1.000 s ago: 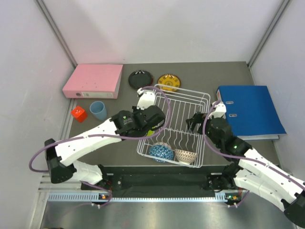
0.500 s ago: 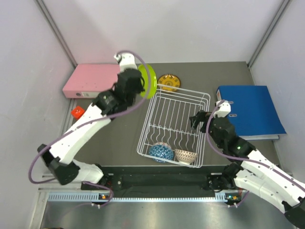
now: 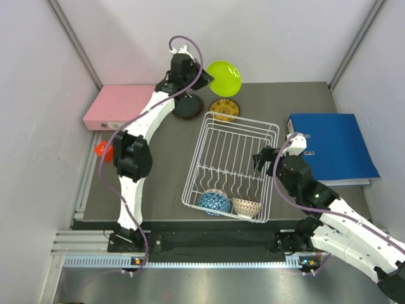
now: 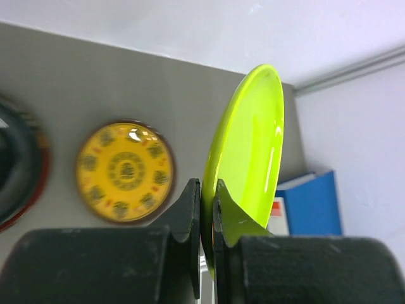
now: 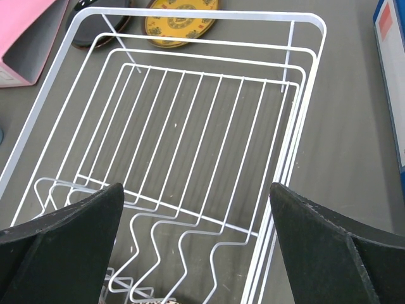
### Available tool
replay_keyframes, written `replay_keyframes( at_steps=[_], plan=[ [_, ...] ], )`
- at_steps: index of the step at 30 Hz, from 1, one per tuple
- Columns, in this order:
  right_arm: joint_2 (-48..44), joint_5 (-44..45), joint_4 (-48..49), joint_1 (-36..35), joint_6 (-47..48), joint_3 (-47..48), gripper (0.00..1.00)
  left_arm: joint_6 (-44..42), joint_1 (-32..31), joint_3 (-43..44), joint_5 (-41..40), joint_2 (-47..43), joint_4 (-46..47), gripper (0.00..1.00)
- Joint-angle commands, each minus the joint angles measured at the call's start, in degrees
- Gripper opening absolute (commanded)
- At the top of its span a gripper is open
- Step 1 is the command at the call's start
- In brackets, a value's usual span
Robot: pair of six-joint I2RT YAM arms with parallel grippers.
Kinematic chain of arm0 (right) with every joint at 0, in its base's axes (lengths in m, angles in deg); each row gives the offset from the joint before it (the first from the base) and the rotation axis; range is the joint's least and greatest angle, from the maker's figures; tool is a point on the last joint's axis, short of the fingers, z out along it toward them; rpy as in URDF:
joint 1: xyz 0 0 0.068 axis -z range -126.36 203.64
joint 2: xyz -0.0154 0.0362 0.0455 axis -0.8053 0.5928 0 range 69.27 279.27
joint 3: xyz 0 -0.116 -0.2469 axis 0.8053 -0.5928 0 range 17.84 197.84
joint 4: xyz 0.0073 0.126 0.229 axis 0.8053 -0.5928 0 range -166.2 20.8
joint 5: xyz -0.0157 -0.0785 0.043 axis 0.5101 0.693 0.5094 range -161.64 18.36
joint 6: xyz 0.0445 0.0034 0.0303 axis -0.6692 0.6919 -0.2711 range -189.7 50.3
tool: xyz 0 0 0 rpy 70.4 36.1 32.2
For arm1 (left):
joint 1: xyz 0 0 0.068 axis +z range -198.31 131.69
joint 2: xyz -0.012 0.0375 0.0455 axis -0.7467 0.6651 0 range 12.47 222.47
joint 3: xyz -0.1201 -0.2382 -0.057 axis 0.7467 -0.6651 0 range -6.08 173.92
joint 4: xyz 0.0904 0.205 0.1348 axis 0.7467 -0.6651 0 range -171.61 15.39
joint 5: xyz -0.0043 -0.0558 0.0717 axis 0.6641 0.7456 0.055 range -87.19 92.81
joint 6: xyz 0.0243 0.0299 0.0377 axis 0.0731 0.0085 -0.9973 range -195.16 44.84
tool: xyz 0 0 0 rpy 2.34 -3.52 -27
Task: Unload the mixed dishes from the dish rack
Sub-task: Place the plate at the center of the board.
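My left gripper (image 3: 205, 75) is shut on the edge of a lime green plate (image 3: 225, 78), held on edge high over the table's back. In the left wrist view the fingers (image 4: 190, 202) pinch the plate's (image 4: 250, 145) rim above the yellow patterned plate (image 4: 124, 171). A black plate with a red rim (image 3: 188, 109) and the yellow plate (image 3: 223, 109) lie behind the white wire dish rack (image 3: 273, 130). A blue patterned bowl (image 3: 213, 202) and a beige bowl (image 3: 247, 206) sit at the rack's near end. My right gripper (image 3: 264, 161) hovers open over the rack's (image 5: 202, 15) right side.
A pink binder (image 3: 123, 107) lies at the back left and a blue binder (image 3: 332, 147) to the right of the rack. A small red cube (image 3: 101, 149) peeks out beside the left arm's elbow. Walls close in the back and both sides.
My left arm has swung from over the rack up to the table's back, carrying the lime green plate with it. The right gripper has barely shifted.
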Motion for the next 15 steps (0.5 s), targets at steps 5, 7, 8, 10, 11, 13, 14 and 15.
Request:
replay_keyframes(
  at_steps=[5, 7, 8, 10, 11, 13, 14, 15],
  plan=[
    [1.16, -0.07, 2.19, 0.7, 0.63, 3.38, 0.98, 10.8, 3.6, 9.3, 17.73, 13.15, 15.01, 0.0],
    [1.86, -0.25, 2.63, 0.7, 0.54, 3.47, 0.98, 10.8, 3.96, 9.91, 17.48, 15.43, 14.67, 0.0],
    [2.04, -0.42, 2.72, 0.7, 0.54, 3.47, 0.98, 10.8, 4.05, 9.83, 17.39, 16.05, 14.67, 0.0],
    [2.57, -0.25, 2.89, 0.7, 0.45, 3.47, 0.98, 10.97, 4.4, 10.0, 17.65, 17.81, 14.76, 0.0],
    [2.74, -0.33, 2.98, 0.79, 0.45, 3.3, 0.98, 11.06, 4.49, 10.0, 17.65, 18.34, 14.76, 0.0],
    [3.01, -0.25, 3.16, 0.79, 0.45, 2.95, 0.98, 11.24, 4.49, 10.44, 17.82, 19.74, 14.67, 0.0],
    [3.18, -0.33, 3.16, 0.88, 0.37, 2.77, 0.98, 11.24, 4.49, 10.7, 18.0, 20.36, 14.76, 0.0],
    [3.27, -0.34, 3.24, 0.79, 0.28, 2.6, 0.98, 11.15, 4.49, 11.05, 18.26, 20.89, 14.24, 0.0]
  ],
)
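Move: The green plate is already pinched by its rim in the left gripper. The yellow plate, over which it is being brought, lies about 9 cm ahead, 4 cm to the right and some 25 cm below. The black plate lies about 10 cm ahead and 12 cm to the left; the dish rack's middle is some 17 cm back and 7 cm to the right. From the idle right gripper, the yellow plate is roughly 37 cm ahead, 13 cm left and 17 cm below. Bring the left gripper down about 12 cm towards the yellow plate, easing it some 5 cm forward as it sinks, most of that early on. Keep the fingers shut on the green plate's rim, and tilt the wrist about 10 degrees nose-down while letting its left side drop by as much. ##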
